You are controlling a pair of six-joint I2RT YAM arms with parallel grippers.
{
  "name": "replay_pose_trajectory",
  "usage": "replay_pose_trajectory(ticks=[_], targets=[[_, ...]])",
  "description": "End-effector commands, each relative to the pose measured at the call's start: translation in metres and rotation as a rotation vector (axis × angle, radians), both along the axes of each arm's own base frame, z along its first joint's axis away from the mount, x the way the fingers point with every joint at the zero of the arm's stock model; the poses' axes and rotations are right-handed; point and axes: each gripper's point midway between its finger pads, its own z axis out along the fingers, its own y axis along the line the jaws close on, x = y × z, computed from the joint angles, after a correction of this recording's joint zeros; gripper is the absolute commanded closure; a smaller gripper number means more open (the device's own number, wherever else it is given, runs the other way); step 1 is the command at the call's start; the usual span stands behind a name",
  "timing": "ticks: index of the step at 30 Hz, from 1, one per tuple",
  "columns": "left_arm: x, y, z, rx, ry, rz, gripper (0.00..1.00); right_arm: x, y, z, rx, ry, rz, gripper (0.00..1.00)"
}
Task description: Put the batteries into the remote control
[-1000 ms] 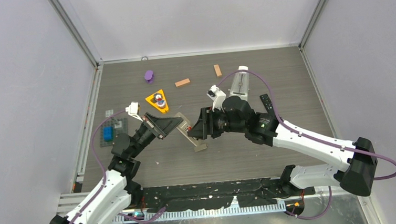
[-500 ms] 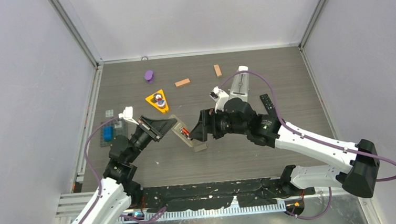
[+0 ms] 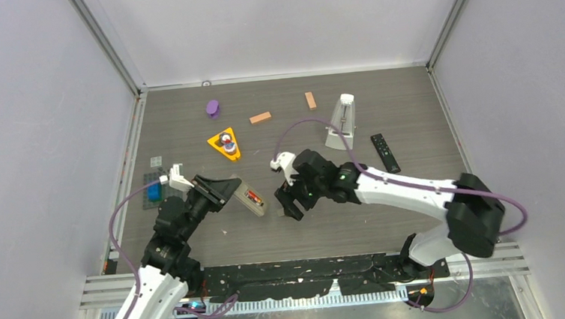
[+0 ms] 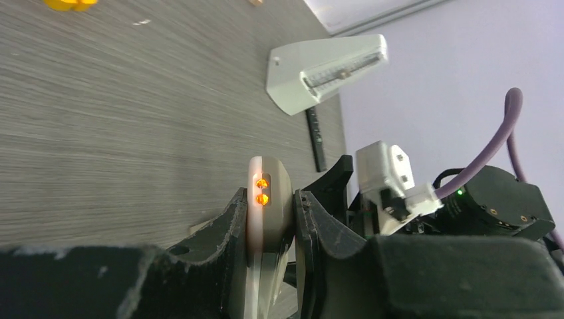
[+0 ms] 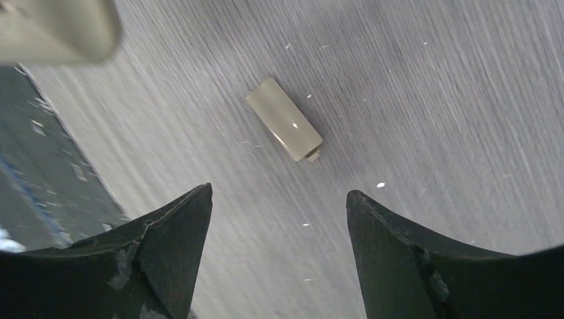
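Note:
My left gripper (image 3: 230, 190) is shut on a beige remote control (image 3: 250, 199), held tilted above the table. Red-orange batteries (image 3: 253, 200) lie in its open compartment. In the left wrist view the remote control (image 4: 269, 219) stands edge-on between the jaws of the left gripper (image 4: 271, 197), and two battery ends (image 4: 261, 190) glow orange. My right gripper (image 3: 291, 206) hangs just right of the remote, open and holding nothing. In the right wrist view the right gripper (image 5: 279, 193) points down at the table, and a small beige piece with a tab (image 5: 284, 119) lies ahead of its fingertips.
A black remote (image 3: 385, 152) and a white metronome (image 3: 341, 120) sit at the back right. Two wooden blocks (image 3: 260, 117), a purple piece (image 3: 213, 107) and an orange triangle (image 3: 225, 145) lie behind. A grey plate (image 3: 162, 184) with a blue part lies at the left edge.
The right gripper has let go of the remote, opened wide and swung down and left over the table. The left gripper has drawn the remote back to the left.

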Motion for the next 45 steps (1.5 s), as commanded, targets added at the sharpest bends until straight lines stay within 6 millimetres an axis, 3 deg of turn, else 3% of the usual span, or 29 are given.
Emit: replay_pose_trajectory(ticks=[1, 4, 9, 18, 23, 30, 37, 45], targets=[[0.002, 0.023, 0.013, 0.097, -0.024, 0.1, 1.0, 0.025, 0.011, 0.007, -0.112, -0.191, 0.284, 0.23], [0.002, 0.038, 0.01, 0.134, -0.004, 0.171, 1.0, 0.034, 0.014, -0.012, -0.189, -0.195, 0.345, 0.26], [0.0, 0.051, 0.016, 0.178, -0.002, 0.223, 1.0, 0.027, 0.02, -0.037, -0.213, -0.142, 0.47, 0.3], [-0.004, 0.075, 0.039, 0.253, -0.069, 0.314, 1.0, 0.025, 0.023, -0.055, -0.25, -0.113, 0.56, 0.36], [-0.005, 0.075, 0.043, 0.26, -0.079, 0.31, 1.0, 0.021, 0.013, -0.072, -0.322, -0.055, 0.588, 0.41], [-0.004, 0.076, 0.047, 0.272, -0.091, 0.315, 1.0, 0.021, 0.015, -0.081, -0.342, -0.064, 0.564, 0.65], [-0.006, 0.076, 0.049, 0.272, -0.1, 0.313, 1.0, 0.027, 0.023, -0.065, -0.303, -0.129, 0.489, 0.78], [-0.004, 0.053, 0.048, 0.241, -0.112, 0.199, 1.0, 0.038, 0.024, -0.003, -0.116, -0.209, 0.266, 0.79]])
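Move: The battery cover lies flat on the table about 4 cm to the right hand's left, 1 cm ahead and 8 cm below. The white remote, batteries showing, is up in the left hand, some 10 cm left of the right hand, 2 cm ahead and 8 cm above it. The yellow tray stands roughly 20 cm left and 25 cm ahead, the metronome 14 cm right and 28 cm ahead. From the left hand, the cover is about 13 cm right, 3 cm back and 18 cm below. The right fingers pinch the battery cover by its two long sides near one end: the hand sinks about 7 cm, easing a little forward and left, turns some 30 degrees counter-clockwise and tips more steeply down, closes, then starts to rise. The left hand keeps its grip on the white remote and carries it about 7 cm to its left and slightly up, rolling and turning counter-clockwise. ##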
